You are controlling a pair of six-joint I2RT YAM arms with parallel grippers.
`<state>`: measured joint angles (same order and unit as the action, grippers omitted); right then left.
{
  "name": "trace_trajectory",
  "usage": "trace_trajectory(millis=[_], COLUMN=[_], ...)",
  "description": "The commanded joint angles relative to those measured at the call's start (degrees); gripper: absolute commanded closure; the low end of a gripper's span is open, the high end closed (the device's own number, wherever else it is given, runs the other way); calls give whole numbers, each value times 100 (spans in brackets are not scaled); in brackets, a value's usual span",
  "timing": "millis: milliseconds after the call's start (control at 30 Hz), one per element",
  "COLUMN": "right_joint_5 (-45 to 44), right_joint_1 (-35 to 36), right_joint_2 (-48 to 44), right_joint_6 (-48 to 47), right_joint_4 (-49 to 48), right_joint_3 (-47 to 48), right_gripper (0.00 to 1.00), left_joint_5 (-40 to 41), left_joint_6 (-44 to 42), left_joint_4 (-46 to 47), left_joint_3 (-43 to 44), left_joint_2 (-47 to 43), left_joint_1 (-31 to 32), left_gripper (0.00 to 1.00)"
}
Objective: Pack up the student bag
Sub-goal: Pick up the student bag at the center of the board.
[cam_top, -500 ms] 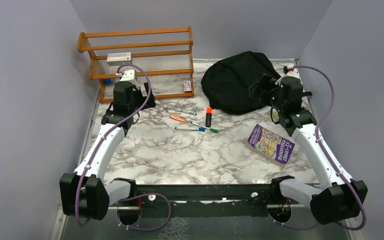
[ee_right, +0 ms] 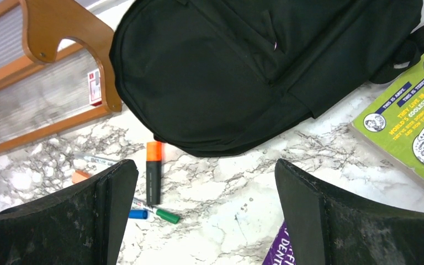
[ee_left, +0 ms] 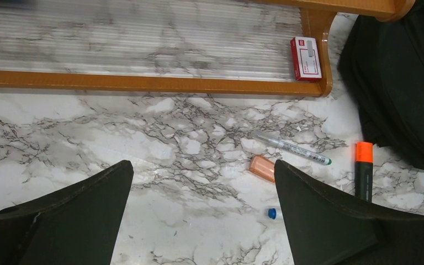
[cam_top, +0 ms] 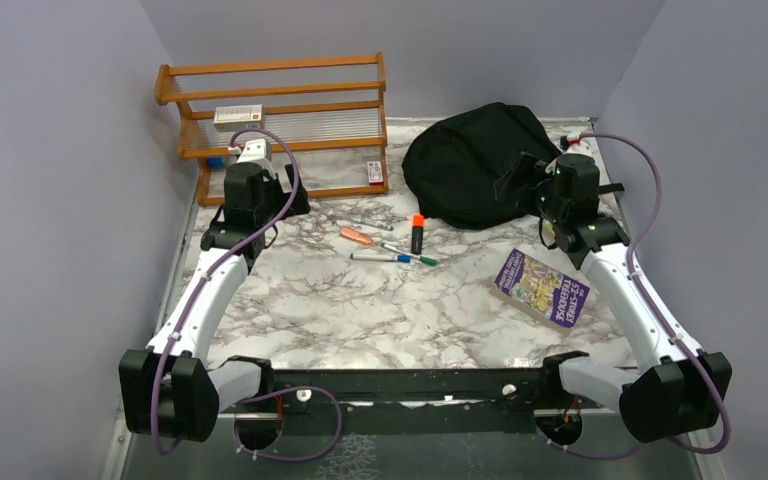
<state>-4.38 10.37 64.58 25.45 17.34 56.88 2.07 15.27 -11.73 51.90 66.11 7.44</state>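
Observation:
The student bag [cam_top: 465,165] is a black backpack lying at the back right of the marble table, closed side up; it also fills the top of the right wrist view [ee_right: 243,72]. My right gripper [cam_top: 518,178] hovers over the bag's near right edge, and its jaws [ee_right: 206,168] stand open with nothing between them. Near the wooden rack, my left gripper [cam_top: 295,200] is also open [ee_left: 203,168] and holds nothing. Between the arms lie a black highlighter with an orange cap [cam_top: 417,233], an orange eraser [cam_top: 355,236] and pens [cam_top: 392,256].
A wooden rack [cam_top: 280,120] stands at the back left with a small red-and-white box [cam_top: 374,172] on its lowest shelf and a white box [cam_top: 237,114] higher up. A purple book [cam_top: 541,287] lies in front of the bag. Grey walls close three sides.
My right gripper has shifted slightly left and farther over the bag. The left arm has barely moved.

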Motion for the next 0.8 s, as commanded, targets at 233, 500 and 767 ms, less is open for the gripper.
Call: trace_trajectory(millis=[233, 500, 767], right_joint_5=[1229, 2186, 1340], right_joint_1=[-44, 143, 1203], right_joint_2=[1015, 2257, 3871], right_joint_6=[-553, -1254, -2071], right_joint_4=[351, 239, 492], right_joint_3=[346, 1062, 2513], right_gripper=[3, 5, 4], left_joint_5=[-28, -101, -313], left_joint_6=[95, 112, 160], left_joint_4=[91, 97, 107], left_joint_3=[-52, -22, 4], left_joint_2=[-200, -137, -22], left_joint_1=[-95, -109, -127], left_gripper=[1, 1, 1])
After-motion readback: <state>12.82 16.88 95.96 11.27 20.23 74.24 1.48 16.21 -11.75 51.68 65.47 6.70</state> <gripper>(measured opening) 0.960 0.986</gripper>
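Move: Some 25 cm ahead of the right hand, perhaps 3 cm to its left and about 20 cm lower, lies the middle of the black student bag. From this hand the orange-capped highlighter is about 21 cm left and 8 cm ahead; the purple book is roughly 8 cm back and 8 cm right, the green book 8 cm ahead and 16 cm right. For the left hand, the bag is about 25 cm ahead and 43 cm right. Dropping first, almost straight down, the right hand then sweeps left and somewhat forward towards the front-left side of the bag, ending about 9 cm lower and 10 cm farther left. On the way the wrist turns some 30 degrees counter-clockwise and the fingers tip further down, staying wide open; no contact with the bag can be seen. ##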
